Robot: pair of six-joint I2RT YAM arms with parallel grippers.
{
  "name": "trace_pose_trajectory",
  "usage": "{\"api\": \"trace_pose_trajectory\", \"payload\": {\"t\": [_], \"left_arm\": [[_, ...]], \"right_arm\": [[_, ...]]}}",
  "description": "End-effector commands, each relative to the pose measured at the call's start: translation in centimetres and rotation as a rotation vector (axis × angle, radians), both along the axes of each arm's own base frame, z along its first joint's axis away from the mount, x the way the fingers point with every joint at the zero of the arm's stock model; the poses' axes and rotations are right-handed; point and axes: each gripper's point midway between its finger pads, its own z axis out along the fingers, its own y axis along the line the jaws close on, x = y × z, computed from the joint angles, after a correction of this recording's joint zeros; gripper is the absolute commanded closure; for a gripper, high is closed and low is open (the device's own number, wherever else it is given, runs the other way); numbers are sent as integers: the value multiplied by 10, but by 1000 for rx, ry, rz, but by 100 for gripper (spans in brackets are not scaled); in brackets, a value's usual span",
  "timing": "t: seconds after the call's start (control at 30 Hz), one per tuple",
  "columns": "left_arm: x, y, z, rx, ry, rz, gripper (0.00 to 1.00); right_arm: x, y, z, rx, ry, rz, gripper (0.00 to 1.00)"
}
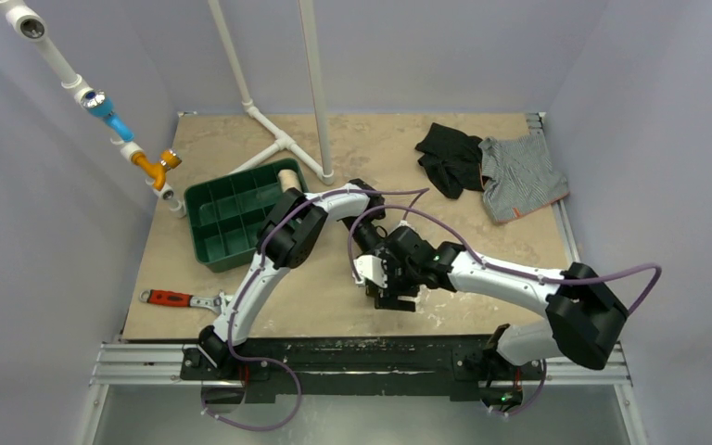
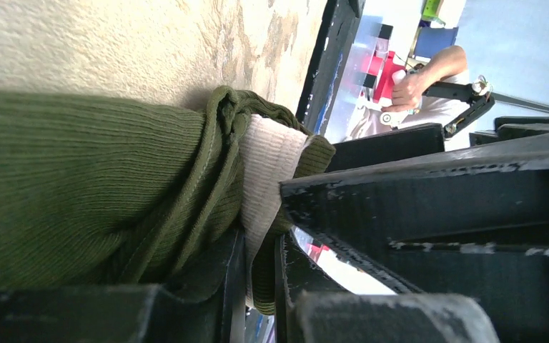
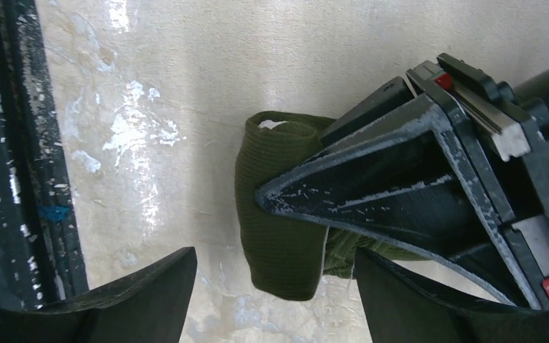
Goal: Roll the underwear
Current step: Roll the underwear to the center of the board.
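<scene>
The underwear is a small olive-green roll lying on the tabletop. In the left wrist view its ribbed olive cloth fills the left side, with the cream waistband folded into it. My left gripper is shut on the waistband end of the roll. Its black finger lies across the roll in the right wrist view. My right gripper is open, one fingertip on each side of the roll's near end, neither touching it. From above, both grippers meet over the roll and hide it.
A green compartment bin stands at the left, behind the left arm. A black garment and a grey striped garment lie at the back right. A red-handled wrench lies near the front left. A white pipe frame rises at the back.
</scene>
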Motion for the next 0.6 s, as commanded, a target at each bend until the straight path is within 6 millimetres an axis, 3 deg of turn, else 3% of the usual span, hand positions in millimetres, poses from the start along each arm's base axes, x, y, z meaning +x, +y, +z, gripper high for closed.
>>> {"api": "trace_pose_trajectory", "payload": {"t": [0.0,0.2,0.47,0.57], "left_arm": [[9,8,-27,9,-86,-49,100],[9,7,-26,5,-81,-48,100],[9,7,-25,7,-76,-47,100],[10,7,-25,11,-81,-48,95]], "right_arm": [[12,8,-4,-19,-78,30,21],[11,10,-21,-53,-51,50,31],[1,6,-38,-99,20,77,72],[-6,3,-41,-116,54,89,87]]}}
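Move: Just below the right hand, some 3 cm down and 3 cm to its left, lies the dark-green underwear roll, with no real forward offset; it sits about 1 cm right of the left hand's closed fingers, which already hold it. From the right hand, the board's near edge is about 10 cm straight back, the green bin about 33 cm left and 15 cm ahead, and the black garment about 14 cm right and 28 cm ahead. Sinking about 3 cm almost straight down, the right hand brings its wide-open fingers either side of the roll's right end, one on the near side and one on the far, then stops low and closes them most of the way to pinch the cloth. The left hand stays put, keeping its shut grip on the roll beside them. ##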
